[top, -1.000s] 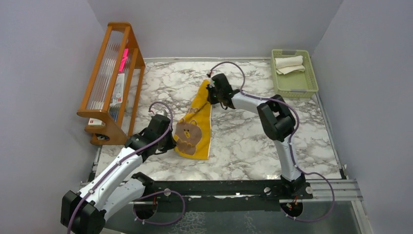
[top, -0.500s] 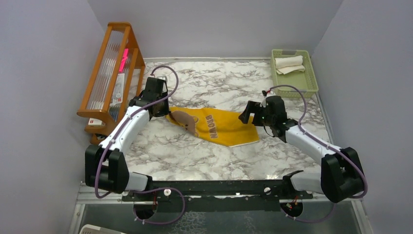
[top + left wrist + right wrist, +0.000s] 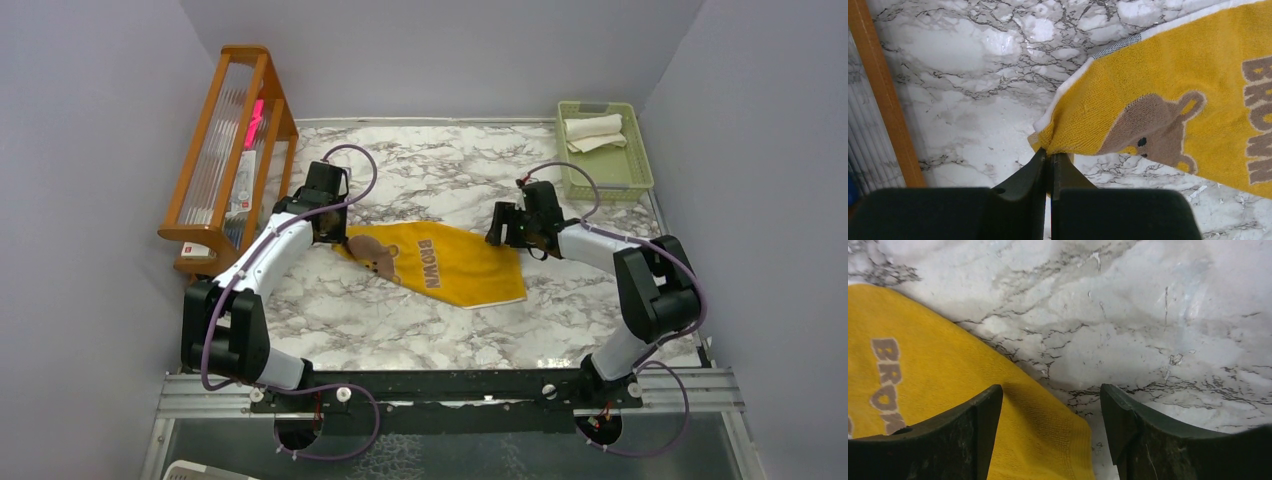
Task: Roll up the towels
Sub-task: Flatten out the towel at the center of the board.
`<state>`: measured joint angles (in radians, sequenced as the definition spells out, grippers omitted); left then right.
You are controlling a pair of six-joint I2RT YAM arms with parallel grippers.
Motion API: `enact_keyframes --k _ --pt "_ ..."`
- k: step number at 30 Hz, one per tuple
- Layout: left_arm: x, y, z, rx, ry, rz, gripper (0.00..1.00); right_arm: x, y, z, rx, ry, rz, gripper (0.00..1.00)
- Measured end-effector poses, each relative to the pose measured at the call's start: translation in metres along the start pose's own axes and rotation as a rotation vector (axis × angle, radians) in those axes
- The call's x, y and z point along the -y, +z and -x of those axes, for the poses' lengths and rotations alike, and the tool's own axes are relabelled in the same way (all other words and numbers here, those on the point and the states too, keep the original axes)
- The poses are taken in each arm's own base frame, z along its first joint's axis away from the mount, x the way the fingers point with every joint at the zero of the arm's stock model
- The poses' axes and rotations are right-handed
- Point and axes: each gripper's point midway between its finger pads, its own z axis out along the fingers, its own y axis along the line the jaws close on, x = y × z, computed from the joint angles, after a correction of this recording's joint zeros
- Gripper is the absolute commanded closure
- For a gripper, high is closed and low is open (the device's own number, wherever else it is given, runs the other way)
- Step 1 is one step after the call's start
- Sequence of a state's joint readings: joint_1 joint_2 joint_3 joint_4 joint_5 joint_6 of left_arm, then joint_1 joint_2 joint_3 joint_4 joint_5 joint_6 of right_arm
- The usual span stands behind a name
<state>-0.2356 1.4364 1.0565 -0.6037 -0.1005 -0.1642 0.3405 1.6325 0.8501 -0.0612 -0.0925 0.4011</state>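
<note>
A mustard yellow towel (image 3: pixel 445 263) with a brown bear and the word BROWN lies spread on the marble table. My left gripper (image 3: pixel 335 236) is shut on the towel's left corner (image 3: pixel 1048 142), which is bunched up at its fingertips (image 3: pixel 1050 154). My right gripper (image 3: pixel 501 235) stands open just over the towel's far right corner. In the right wrist view the yellow towel (image 3: pixel 938 390) reaches in between the spread jaws (image 3: pixel 1050 395) without being pinched. A cream-white towel (image 3: pixel 592 130) lies folded in the green basket at the back right.
A wooden rack (image 3: pixel 232 150) with clear dividers stands at the back left, close to my left arm. The pale green basket (image 3: pixel 622 178) sits at the back right corner. Grey walls close in the table on three sides.
The towel went from lengthwise to spread sideways as the arms drew apart. My right gripper opened and let go of its corner. The left stays shut on its corner.
</note>
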Motion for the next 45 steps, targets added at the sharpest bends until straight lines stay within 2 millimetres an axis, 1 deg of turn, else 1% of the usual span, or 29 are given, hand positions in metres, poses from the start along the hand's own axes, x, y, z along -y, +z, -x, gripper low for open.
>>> enact_keyframes --k 2,4,7,8,9,13,14,15,16,17,18,19,21,22,23,24,26,28,30,31,32,35,37,39,40,41,42,43,45 --pt "-0.002 0.0 -0.002 -0.004 0.001 0.008 0.94 0.003 0.006 -0.011 -0.038 -0.006 -0.004 0.36" --pt "-0.004 0.001 -0.004 -0.008 0.002 0.019 0.94 0.001 0.008 -0.008 -0.034 -0.019 0.008 0.49" --pt "-0.005 0.001 -0.003 -0.007 0.001 0.029 0.95 0.001 0.011 -0.012 -0.05 -0.036 0.015 0.79" --pt "-0.006 0.001 -0.003 -0.006 0.0 0.034 0.94 0.001 0.011 -0.013 -0.056 -0.037 0.019 0.92" --pt "-0.007 0.001 -0.003 -0.005 0.0 0.04 0.94 -0.001 0.01 -0.015 -0.065 -0.037 0.03 0.99" --pt "-0.012 -0.002 0.003 0.006 -0.006 0.059 0.94 -0.013 0.006 -0.017 -0.084 -0.028 0.092 1.0" --pt "-0.014 -0.005 0.009 0.019 -0.012 0.063 0.94 -0.017 0.002 -0.016 -0.083 -0.025 0.109 1.0" --pt "-0.015 -0.006 0.011 0.022 -0.015 0.068 0.93 -0.021 -0.002 -0.012 -0.076 -0.023 0.124 1.0" --pt "-0.019 -0.012 0.028 0.06 -0.032 0.073 0.93 -0.025 -0.008 -0.005 -0.065 -0.024 0.135 1.0" --pt "-0.022 -0.019 0.041 0.089 -0.043 0.076 0.93 -0.031 -0.014 0.007 -0.041 -0.027 0.148 1.0" --pt "-0.024 -0.024 0.054 0.117 -0.053 0.078 0.93 -0.038 -0.021 0.024 -0.004 -0.033 0.162 1.0" --pt "-0.027 -0.034 0.072 0.159 -0.067 0.08 0.93 -0.046 -0.029 0.044 0.037 -0.043 0.177 1.0" --pt "-0.032 -0.059 0.116 0.265 -0.091 0.081 0.93 -0.063 -0.05 0.091 0.151 -0.066 0.202 1.0" --pt "-0.034 -0.072 0.135 0.318 -0.099 0.081 0.93 -0.071 -0.064 0.114 0.215 -0.078 0.213 1.0" --pt "-0.036 -0.084 0.151 0.362 -0.105 0.082 0.93 -0.078 -0.079 0.136 0.279 -0.09 0.22 1.0" --pt "-0.038 -0.1 0.168 0.417 -0.11 0.083 0.92 -0.084 -0.096 0.155 0.34 -0.099 0.224 1.0" --pt "-0.04 -0.133 0.196 0.515 -0.112 0.084 0.92 -0.092 -0.13 0.18 0.444 -0.117 0.231 1.0" --pt "-0.041 -0.157 0.21 0.579 -0.113 0.081 0.91 -0.098 -0.164 0.191 0.525 -0.138 0.247 1.0" --pt "-0.042 -0.18 0.21 0.619 -0.114 0.076 0.87 -0.101 -0.195 0.193 0.585 -0.152 0.264 1.0" --pt "-0.042 -0.192 0.205 0.632 -0.116 0.073 0.84 -0.099 -0.196 0.188 0.58 -0.153 0.262 1.0" --pt "-0.043 -0.205 0.2 0.651 -0.121 0.067 0.8 -0.102 -0.224 0.189 0.632 -0.161 0.279 1.0" --pt "-0.043 -0.248 0.174 0.723 -0.143 0.039 0.71 -0.102 -0.259 0.179 0.682 -0.167 0.296 1.0" --pt "-0.043 -0.282 0.153 0.786 -0.155 0.011 0.7 -0.1 -0.274 0.168 0.694 -0.166 0.303 1.0" --pt "-0.044 -0.305 0.14 0.841 -0.161 -0.002 0.7 -0.096 -0.277 0.158 0.691 -0.161 0.303 1.0" --pt "-0.044 -0.312 0.137 0.859 -0.16 -0.005 0.7 -0.095 -0.276 0.154 0.685 -0.157 0.301 1.0" --pt "-0.044 -0.314 0.137 0.866 -0.16 -0.005 0.71 -0.094 -0.273 0.151 0.677 -0.156 0.298 1.0" --pt "-0.044 -0.312 0.139 0.861 -0.157 -0.003 0.71 -0.092 -0.264 0.15 0.656 -0.153 0.291 1.0" --pt "-0.043 -0.302 0.142 0.837 -0.152 0.001 0.72 -0.09 -0.253 0.149 0.631 -0.149 0.28 1.0" --pt "-0.042 -0.276 0.152 0.776 -0.141 0.01 0.74 -0.086 -0.226 0.149 0.572 -0.139 0.252 1.0"
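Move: The towel's far right corner, still loose on the board, lies about 1 cm back from the right hand and 2 cm below its open fingers; the green basket is some 18 cm ahead of the hand and 19 cm to its right. The left hand already pinches the towel's left corner in the air, with the right corner about 33 cm to its right, level with it and 9 cm lower, and the wooden shelf some 19 cm left and 10 cm ahead. The right hand eases down a little, shuts on the towel's far right corner and pinches it, while the left waits with its corner. Then both sweep up about 30 cm together, carrying the towel forward first (left nearly 10 cm, right about 5), then back past their starts and just turning forward and down again, wrists tipping fingers up some 45 degrees, right grip kept, left fingers parting partway late in the swing. ##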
